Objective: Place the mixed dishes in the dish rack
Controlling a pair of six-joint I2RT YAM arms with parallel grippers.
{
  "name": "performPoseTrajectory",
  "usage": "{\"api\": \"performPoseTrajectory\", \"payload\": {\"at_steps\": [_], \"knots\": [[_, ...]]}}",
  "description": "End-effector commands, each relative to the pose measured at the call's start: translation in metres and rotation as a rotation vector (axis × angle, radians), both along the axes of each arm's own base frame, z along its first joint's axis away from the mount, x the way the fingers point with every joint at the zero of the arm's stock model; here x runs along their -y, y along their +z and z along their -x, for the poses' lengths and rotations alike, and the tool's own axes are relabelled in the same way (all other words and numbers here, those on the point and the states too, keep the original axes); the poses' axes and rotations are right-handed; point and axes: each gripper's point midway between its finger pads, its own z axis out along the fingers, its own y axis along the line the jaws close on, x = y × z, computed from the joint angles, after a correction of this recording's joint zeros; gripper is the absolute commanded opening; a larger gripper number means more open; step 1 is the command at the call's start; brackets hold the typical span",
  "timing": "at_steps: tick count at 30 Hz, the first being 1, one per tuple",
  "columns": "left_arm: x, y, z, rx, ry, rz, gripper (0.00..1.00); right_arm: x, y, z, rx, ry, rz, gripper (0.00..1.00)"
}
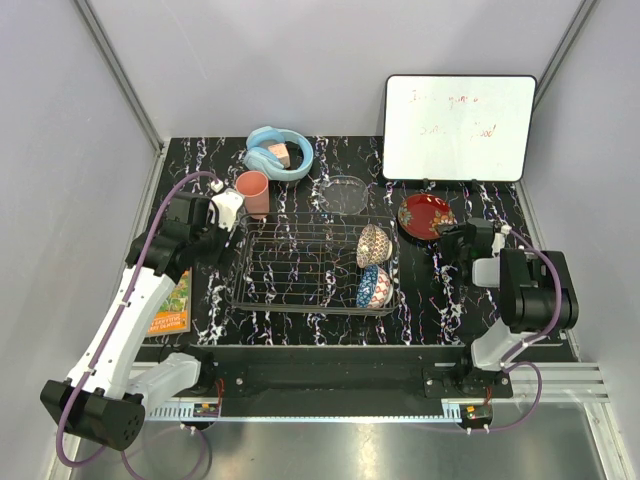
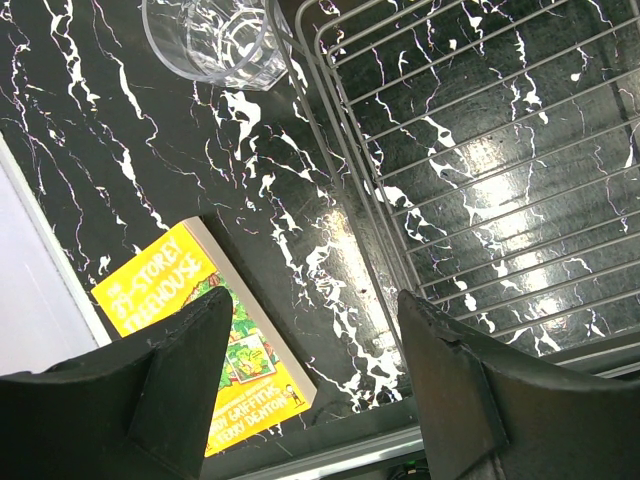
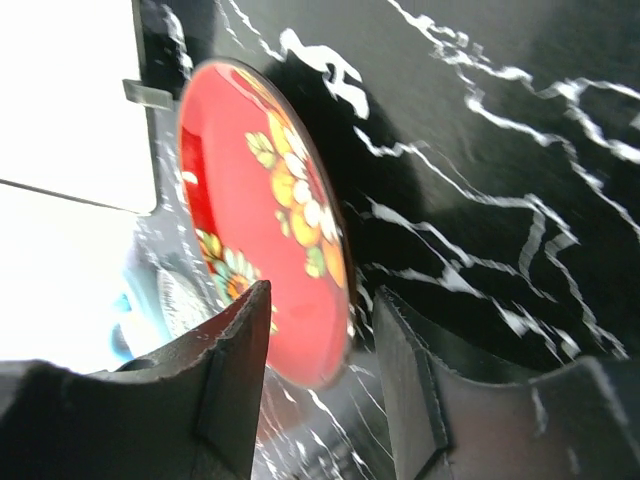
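The chrome dish rack [image 1: 300, 268] holds a beige patterned bowl [image 1: 372, 243] and a blue patterned bowl [image 1: 372, 287], both on edge at its right end. Behind it stand the salmon-pink cup [image 1: 253, 192] and the clear glass bowl [image 1: 345, 193]. The red lacquer dish [image 1: 424, 215] lies right of the rack. My right gripper [image 3: 322, 300] straddles the red dish's [image 3: 260, 210] rim, jaws open with a gap showing at the right finger. Over the table beside the rack's [image 2: 480, 150] left edge my left gripper [image 2: 312, 305] hangs open and empty. A clear tumbler [image 2: 215, 40] stands ahead of it.
Light blue headphones [image 1: 280, 152] lie at the back left and a whiteboard [image 1: 458, 128] stands at the back right. An orange and yellow book [image 2: 200, 330] lies left of the rack near the table's edge. Grey walls close in both sides.
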Motion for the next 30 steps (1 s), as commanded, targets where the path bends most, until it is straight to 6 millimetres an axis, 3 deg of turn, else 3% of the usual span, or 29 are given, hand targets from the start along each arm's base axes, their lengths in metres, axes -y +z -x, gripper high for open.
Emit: {"api": "performPoseTrajectory", "payload": {"at_steps": [1, 8, 19, 25, 30], "knots": [[-0.003, 0.012, -0.008, 0.059, 0.011, -0.004, 0.71, 0.004, -0.009, -0.007, 0.034, -0.055, -0.037, 0.53], [-0.004, 0.013, -0.008, 0.059, 0.015, -0.007, 0.71, 0.005, -0.011, -0.017, 0.035, -0.045, -0.028, 0.40], [-0.006, 0.014, -0.006, 0.063, 0.017, -0.017, 0.71, 0.005, -0.011, -0.019, 0.033, -0.033, -0.012, 0.00], [-0.007, 0.011, -0.003, 0.059, 0.015, -0.022, 0.71, 0.000, -0.007, -0.015, 0.044, 0.003, -0.012, 0.00], [-0.007, 0.009, -0.004, 0.053, 0.014, -0.024, 0.71, -0.014, 0.024, -0.016, 0.117, 0.122, 0.072, 0.00]]}}
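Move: The near right rim of the red plate is already just in front of the right fingers; the plate's middle lies about 6 cm ahead, 5 cm to their left and a couple of centimetres lower. The patterned bowl in the rack is roughly 18 cm left and 2 cm back, the clear plate some 27 cm left and 11 cm ahead. From the idle left hand, the red plate is about 21 cm ahead, 52 cm right and 18 cm down. Forward first, by about 1.5 cm, the right hand slips its half-open fingers further astride the red plate's near right rim, then sinks about as much again. The fingers close fully on the way down and pinch the thin rim, one on the plate's face and one outside; the hand then stays low there with hardly any turn of the wrist. ##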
